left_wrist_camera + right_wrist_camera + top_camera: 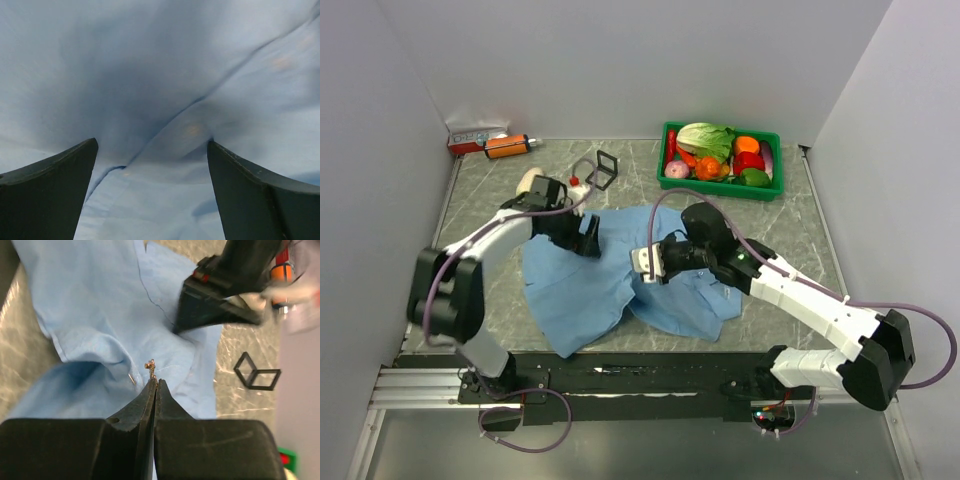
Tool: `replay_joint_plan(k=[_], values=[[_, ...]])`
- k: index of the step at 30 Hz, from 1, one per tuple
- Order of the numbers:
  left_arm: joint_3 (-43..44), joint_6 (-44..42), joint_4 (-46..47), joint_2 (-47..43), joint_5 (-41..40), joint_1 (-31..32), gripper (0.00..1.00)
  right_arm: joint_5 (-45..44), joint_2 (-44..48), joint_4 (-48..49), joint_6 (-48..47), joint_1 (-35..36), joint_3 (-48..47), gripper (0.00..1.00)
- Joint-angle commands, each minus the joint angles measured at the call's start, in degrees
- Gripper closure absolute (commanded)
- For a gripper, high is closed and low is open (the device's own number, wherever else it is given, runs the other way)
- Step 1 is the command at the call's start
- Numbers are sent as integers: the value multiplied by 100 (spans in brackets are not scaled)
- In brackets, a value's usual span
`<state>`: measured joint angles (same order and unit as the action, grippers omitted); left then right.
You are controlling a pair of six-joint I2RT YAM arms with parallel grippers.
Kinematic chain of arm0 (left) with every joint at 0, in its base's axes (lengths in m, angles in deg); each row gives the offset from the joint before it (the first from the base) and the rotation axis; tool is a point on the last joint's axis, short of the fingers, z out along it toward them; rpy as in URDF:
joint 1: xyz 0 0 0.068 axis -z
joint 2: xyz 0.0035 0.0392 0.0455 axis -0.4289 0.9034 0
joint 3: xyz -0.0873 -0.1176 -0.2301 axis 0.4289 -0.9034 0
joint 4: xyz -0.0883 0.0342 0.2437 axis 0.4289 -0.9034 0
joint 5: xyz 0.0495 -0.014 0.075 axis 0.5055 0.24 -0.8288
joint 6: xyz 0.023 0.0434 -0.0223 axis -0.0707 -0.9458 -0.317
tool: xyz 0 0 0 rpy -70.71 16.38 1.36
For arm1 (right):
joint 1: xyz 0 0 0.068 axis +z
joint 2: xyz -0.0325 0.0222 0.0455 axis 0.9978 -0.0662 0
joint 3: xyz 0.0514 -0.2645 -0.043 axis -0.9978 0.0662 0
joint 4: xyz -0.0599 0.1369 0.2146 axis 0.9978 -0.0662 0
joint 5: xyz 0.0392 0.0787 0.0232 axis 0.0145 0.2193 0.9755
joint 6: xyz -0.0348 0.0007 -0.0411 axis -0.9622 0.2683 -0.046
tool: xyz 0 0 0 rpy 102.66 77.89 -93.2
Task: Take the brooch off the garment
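Observation:
The garment (pixel 582 285) is a light blue shirt lying crumpled on the table between the two arms. In the right wrist view the brooch (pixel 150 365), a tiny coppery ornament, sticks out just past my right gripper (pixel 155 381), which is shut on it right over the cloth (pixel 90 305). A thin silver pin (pixel 131 379) shows beside it on a fold. Whether the brooch is still pinned to the cloth I cannot tell. My left gripper (pixel 152 142) hangs open close above the shirt (pixel 160 75), at its far left part (pixel 588 238), nothing between its fingers.
A green crate (pixel 772 136) of vegetables stands at the back right. A black wire frame (pixel 603 170) stands just behind the shirt, also in the right wrist view (pixel 257 372). An orange object (pixel 506 146) and a small box (pixel 472 140) lie at the back left.

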<state>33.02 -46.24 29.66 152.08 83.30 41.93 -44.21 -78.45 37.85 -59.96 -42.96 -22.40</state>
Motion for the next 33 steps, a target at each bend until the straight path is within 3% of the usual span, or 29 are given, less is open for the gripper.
replay_joint_plan(k=[1, 5, 12, 19, 27, 29, 32, 33], values=[[36, -1107, -1574, 684, -101, 43, 4, -523, 175, 58, -1089, 79, 122, 100], [-422, -985, -924, 588, -460, 43, 4, -690, 210, -267, -1826, 70, 174, 100], [-308, -985, -818, 1141, -979, 43, 4, -1121, 386, -5, -3478, 9, 807, 100], [-361, -1098, -554, 1379, -1085, 43, 4, -929, 343, -250, -4096, -412, 519, 100], [-18, -1608, -370, 1862, -1936, 34, 4, -348, 255, -760, -4473, -1168, 61, 100], [69, -1871, -308, 1897, -2113, 25, 4, -313, 228, -787, -4491, -1335, -18, 100], [384, -2232, -229, 1932, -2516, -19, 4, -199, 149, -603, -3765, -1433, -290, 100], [665, -2320, -246, 1906, -2692, -62, 4, 2, 45, -646, -2413, -1468, -613, 100]])
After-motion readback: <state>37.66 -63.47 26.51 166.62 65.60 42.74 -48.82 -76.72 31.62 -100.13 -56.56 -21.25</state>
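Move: The garment lies spread beneath my open left hand. The cloth I want to press is about 9 cm below, some 4 cm back and 3 cm left; the black frame stands about 20 cm ahead and 5 cm right. My right hand already holds the brooch. The garment's right half lies about 21 cm below it, 4 cm ahead and 11 cm right; the green crate is some 33 cm ahead and 22 cm right. I drop my open left hand about 7 cm, drawing back and a little left, onto the garment, stay pressed there, then drag forward some 7 cm, edging left as the fingers turn steeper downward. Meanwhile my right hand keeps the brooch pinched, dips, then rises again as it goes right and forward over the garment towards the crate, wrist turning about 35 degrees. ##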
